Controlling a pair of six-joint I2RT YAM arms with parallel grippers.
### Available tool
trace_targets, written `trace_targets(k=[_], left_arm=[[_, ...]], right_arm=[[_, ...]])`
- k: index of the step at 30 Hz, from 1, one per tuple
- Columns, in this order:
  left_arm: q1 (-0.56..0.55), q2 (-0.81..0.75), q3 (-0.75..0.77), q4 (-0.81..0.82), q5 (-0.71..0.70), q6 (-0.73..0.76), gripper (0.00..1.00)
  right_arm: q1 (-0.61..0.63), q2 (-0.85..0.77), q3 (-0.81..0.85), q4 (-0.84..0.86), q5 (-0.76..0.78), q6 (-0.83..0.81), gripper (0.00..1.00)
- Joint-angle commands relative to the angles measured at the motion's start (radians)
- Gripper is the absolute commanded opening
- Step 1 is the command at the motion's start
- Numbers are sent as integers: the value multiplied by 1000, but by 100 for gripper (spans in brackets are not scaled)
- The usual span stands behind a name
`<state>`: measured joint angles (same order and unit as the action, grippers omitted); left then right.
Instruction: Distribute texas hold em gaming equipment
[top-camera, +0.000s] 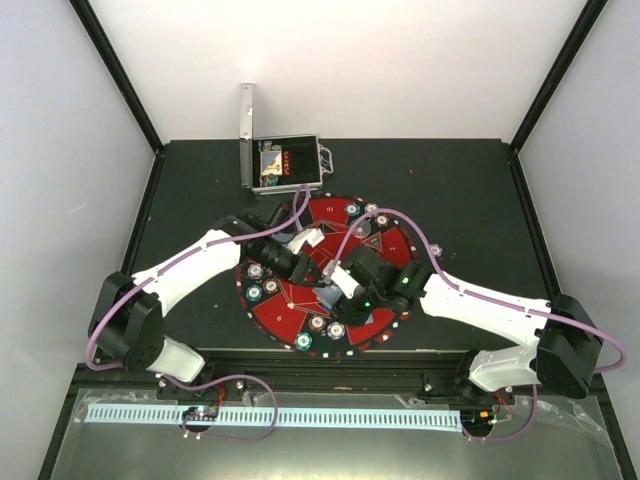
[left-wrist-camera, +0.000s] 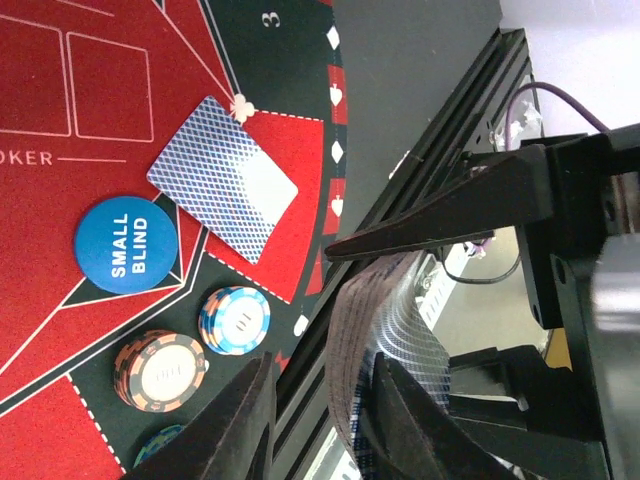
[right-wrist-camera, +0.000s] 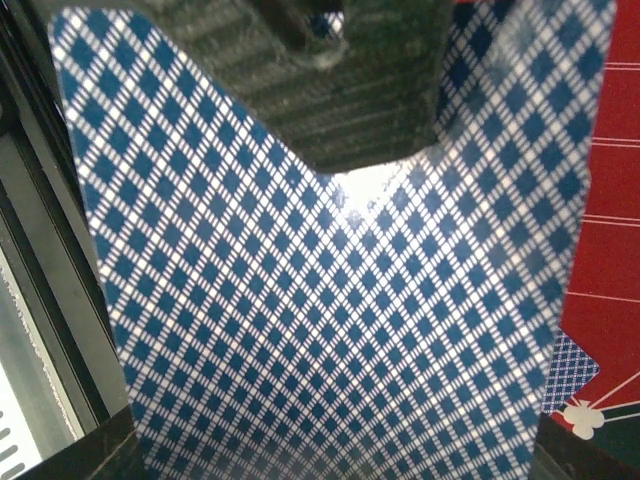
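Observation:
A bowed deck of blue-diamond-backed playing cards (right-wrist-camera: 330, 300) fills the right wrist view. My right gripper (right-wrist-camera: 340, 455) is shut on it across its width. In the left wrist view the deck (left-wrist-camera: 352, 340) stands edge-on between the jaws of my left gripper (left-wrist-camera: 323, 362). One finger touches its back and the other stands apart from it, so this gripper is open. A right-gripper finger (left-wrist-camera: 430, 225) lies over the deck's top. On the mat (left-wrist-camera: 60, 320) lie one card (left-wrist-camera: 222, 178), a blue "small blind" disc (left-wrist-camera: 125, 246) and several chip stacks (left-wrist-camera: 235, 320), (left-wrist-camera: 160, 370).
Both arms meet over the round red-and-black mat (top-camera: 300, 310), with chip stacks (top-camera: 256, 270) set around its rim. The open silver case (top-camera: 285, 165) stands behind the mat. A black rail (top-camera: 330, 360) runs along the table's near edge.

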<state>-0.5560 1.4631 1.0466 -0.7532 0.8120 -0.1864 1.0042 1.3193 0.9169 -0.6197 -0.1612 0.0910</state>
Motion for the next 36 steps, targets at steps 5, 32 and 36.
trace_targets(k=[5, 32, 36], left_arm=[[5, -21, -1, -13, 15, -5, 13], [182, -248, -122, 80, -121, -88, 2], [228, -293, -164, 144, -136, -153, 2]], right_arm=[[5, -12, -10, 32, 13, 11, 60], [-58, -42, -49, 36, 103, 130, 59], [-94, -54, -46, 21, 131, 149, 59]])
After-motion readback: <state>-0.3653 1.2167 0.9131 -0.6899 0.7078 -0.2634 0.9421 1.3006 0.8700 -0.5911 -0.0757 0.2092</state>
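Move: The deck's face-down top card is about 3 cm to the left hand's right, 2 cm back and 2 cm below; the deck sits in the right hand's grip, its middle some 2 cm left and 1 cm ahead of that hand. From the left hand, the small blind button lies about 5 cm back, 3 cm right and 13 cm below, and a dealt card 9 cm ahead and 8 cm left, some 14 cm down. Rising slowly by about 1 cm at the deck, the left hand goes on closing until its fingers are shut on the edge of a card, then sweeps that card some 6 cm left and 3 cm forward, off the deck and towards the dealt card, turning about 15 degrees counter-clockwise. The right hand keeps its grip on the deck, then draws it forward and right, a little down, turning clockwise. ##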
